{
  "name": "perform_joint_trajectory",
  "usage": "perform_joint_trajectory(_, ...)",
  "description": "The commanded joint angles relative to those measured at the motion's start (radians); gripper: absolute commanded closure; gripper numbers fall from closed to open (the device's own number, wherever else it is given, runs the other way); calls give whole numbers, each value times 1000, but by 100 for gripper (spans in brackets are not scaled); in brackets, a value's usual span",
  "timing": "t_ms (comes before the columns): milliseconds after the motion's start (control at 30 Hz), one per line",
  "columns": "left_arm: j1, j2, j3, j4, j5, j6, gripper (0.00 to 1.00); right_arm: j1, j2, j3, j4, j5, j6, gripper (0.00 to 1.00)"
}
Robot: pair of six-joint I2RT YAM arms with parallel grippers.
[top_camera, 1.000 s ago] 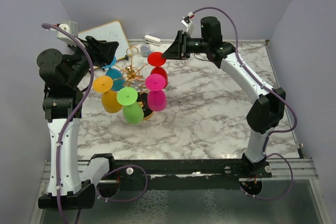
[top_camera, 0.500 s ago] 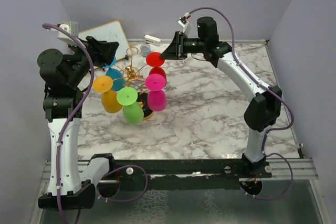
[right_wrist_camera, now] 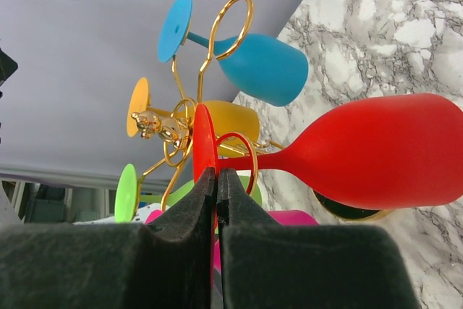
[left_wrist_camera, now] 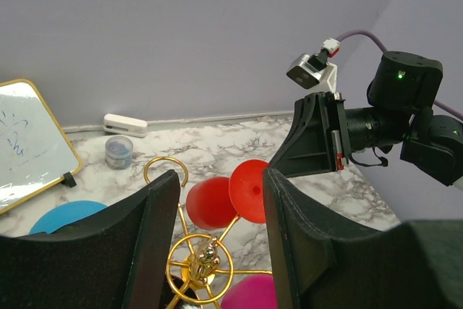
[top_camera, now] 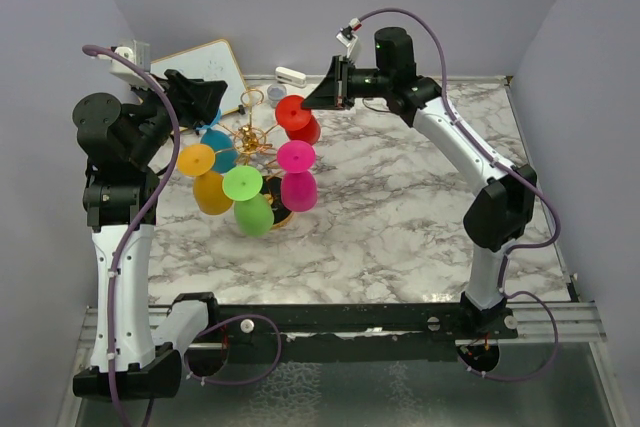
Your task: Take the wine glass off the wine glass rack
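The gold wire wine glass rack (top_camera: 249, 137) stands at the table's back left with coloured glasses hanging from its loops. A red wine glass (top_camera: 297, 117) hangs at its far side, stem in a gold loop. My right gripper (top_camera: 309, 103) reaches in from the right and is shut on the rim of this glass's round foot (right_wrist_camera: 201, 142); the red bowl (right_wrist_camera: 383, 153) points away from it. My left gripper (top_camera: 212, 107) hovers over the rack's left side. Its jaws are open, and in the left wrist view the gold hub (left_wrist_camera: 202, 262) and the red glass (left_wrist_camera: 210, 202) show between them.
Blue (top_camera: 218, 147), orange (top_camera: 205, 185), green (top_camera: 250, 202) and pink (top_camera: 297, 177) glasses hang on the rack. A small whiteboard (top_camera: 205, 67), a white block (top_camera: 290, 75) and a little grey cup (top_camera: 276, 93) lie along the back wall.
My right gripper has shut on the red glass's foot and shifted slightly left. The red glass has tilted, its bowl now higher and closer to the foot. The left arm has not moved.
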Motion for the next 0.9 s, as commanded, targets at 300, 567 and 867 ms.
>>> perform_joint_trajectory(300, -6, -2, 17, 13, 12, -9, 48, 16, -18, 40, 26, -129, 83, 99)
perform_joint_trajectory(567, -6, -1, 25, 13, 18, -10, 48, 48, -19, 92, -56, -91, 20, 99)
perform_joint_trajectory(867, -7, -2, 21, 13, 20, -12, 48, 84, -18, 100, -149, -19, -69, 99)
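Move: The right hand already pinches the red wine glass by its upturned base; the glass hangs with its middle about 8 cm below, 2 cm left and 1 cm back. The hook round its stem is some 3 cm below, 2 cm left and 1 cm back. The rack's centre is roughly 10 cm left and 7 cm back, the pink glass 10 cm back and 1 cm left. From the left hand, the red glass is about 10 cm ahead, 13 cm right. Right hand, still pinching the red glass, draws back 4 cm, also up and left, away from its hook. ##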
